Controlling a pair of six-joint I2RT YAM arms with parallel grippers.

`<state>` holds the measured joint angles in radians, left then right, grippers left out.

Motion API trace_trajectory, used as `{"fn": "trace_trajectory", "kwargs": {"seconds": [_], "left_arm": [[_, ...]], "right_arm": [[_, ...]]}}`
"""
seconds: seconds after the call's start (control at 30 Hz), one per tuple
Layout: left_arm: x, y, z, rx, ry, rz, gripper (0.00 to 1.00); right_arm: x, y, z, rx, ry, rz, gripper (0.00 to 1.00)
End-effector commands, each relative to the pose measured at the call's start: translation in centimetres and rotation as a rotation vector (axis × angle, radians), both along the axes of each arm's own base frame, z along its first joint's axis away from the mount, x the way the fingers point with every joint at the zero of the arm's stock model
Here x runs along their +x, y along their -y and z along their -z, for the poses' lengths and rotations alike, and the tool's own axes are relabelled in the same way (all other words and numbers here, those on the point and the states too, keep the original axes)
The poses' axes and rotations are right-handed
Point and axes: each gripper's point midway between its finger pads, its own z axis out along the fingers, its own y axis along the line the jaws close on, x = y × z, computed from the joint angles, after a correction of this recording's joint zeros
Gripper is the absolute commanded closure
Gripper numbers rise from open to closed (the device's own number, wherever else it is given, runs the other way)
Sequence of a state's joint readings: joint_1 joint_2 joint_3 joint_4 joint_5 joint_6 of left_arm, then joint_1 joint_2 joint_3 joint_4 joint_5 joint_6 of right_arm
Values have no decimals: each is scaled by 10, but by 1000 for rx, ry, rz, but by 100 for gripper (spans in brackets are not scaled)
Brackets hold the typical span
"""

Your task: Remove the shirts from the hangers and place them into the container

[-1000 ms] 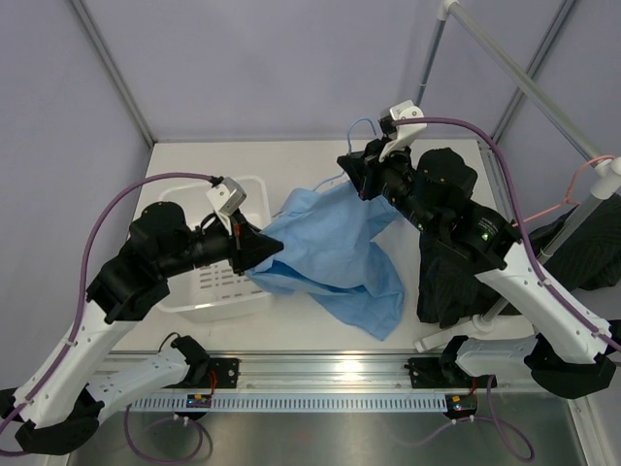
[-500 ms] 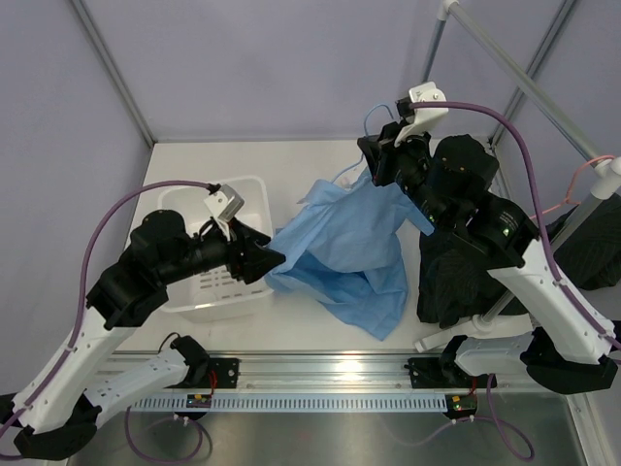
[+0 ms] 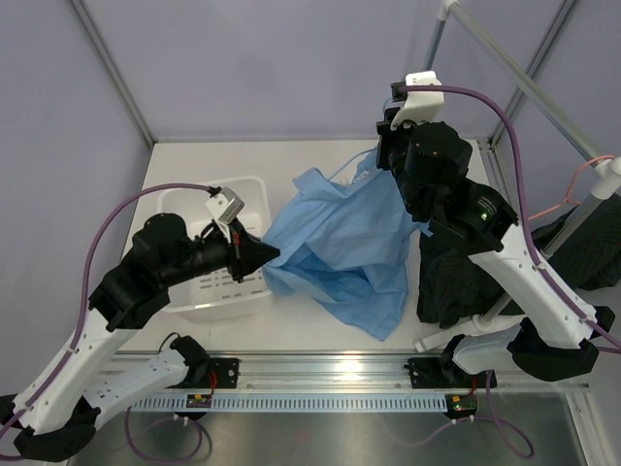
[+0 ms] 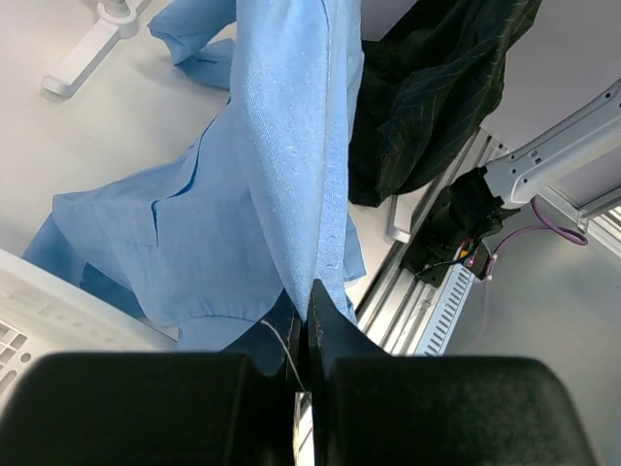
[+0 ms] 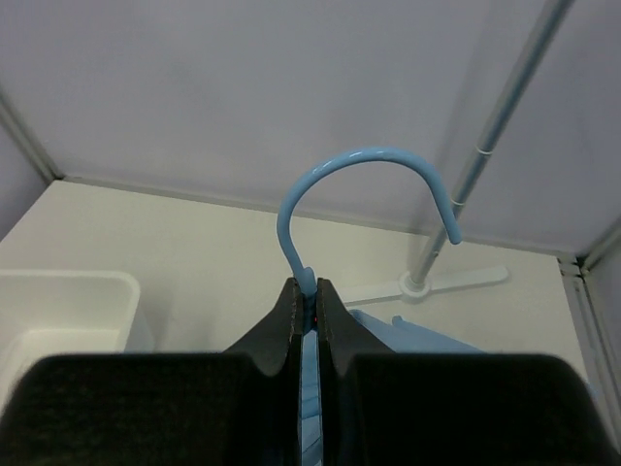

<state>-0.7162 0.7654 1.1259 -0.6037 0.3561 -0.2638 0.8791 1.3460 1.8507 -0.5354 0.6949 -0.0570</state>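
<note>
My right gripper (image 5: 308, 286) is shut on the neck of the light blue hanger (image 5: 364, 165), just under its hook, and holds it high at the back of the table (image 3: 390, 155). The light blue shirt (image 3: 340, 238) hangs from there and drapes down to the table. My left gripper (image 4: 309, 291) is shut on a fold of that shirt (image 4: 291, 155) beside the white container (image 3: 254, 186), and the fabric is stretched taut. The black pinstriped shirt (image 3: 448, 282) lies heaped at the right. A pink hanger (image 3: 582, 178) hooks on the rack.
Grey rack poles (image 3: 524, 83) run along the right side, with a white foot (image 3: 441, 337) on the table near the black shirt. The rack's other foot (image 5: 441, 282) stands at the back. The metal rail (image 3: 320, 374) with the arm bases spans the near edge.
The right gripper has carried the hanger up and back to the right, lifting the shirt's collar. The left gripper has stayed by the container and the shirt is now tauter.
</note>
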Motion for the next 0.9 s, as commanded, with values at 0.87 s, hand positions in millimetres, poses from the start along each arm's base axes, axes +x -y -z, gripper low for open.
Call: {"fn": "trace_trajectory", "kwargs": {"seconds": [0.87], "left_arm": [[25,-26,89,157,-134,-234,100]], "right_arm": [[20,171,-62,328,116,549,100]]}}
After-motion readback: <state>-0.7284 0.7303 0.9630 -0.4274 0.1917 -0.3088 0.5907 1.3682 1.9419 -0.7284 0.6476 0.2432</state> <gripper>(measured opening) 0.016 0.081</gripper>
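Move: The left gripper already pinches the blue shirt's edge. The shirt's middle is some 15 cm to its right, 7 cm ahead and 9 cm below; the container is about 15 cm left, 11 cm ahead and 28 cm down. The right gripper already grips the hanger below its hook; from it, the rack's far upright stands about 20 cm ahead and 8 cm right, the dark shirt roughly 25 cm right, 10 cm back and 30 cm lower. Keep the right gripper shut on the hanger and sweep it about 8 cm to the right and 3 cm forward, towards the rack's far upright, yawing clockwise some 15 degrees and rolling its left side up. Meanwhile let the left gripper hold the blue shirt's edge, lifting a little, then easing forward and down as it turns slightly counter-clockwise. ##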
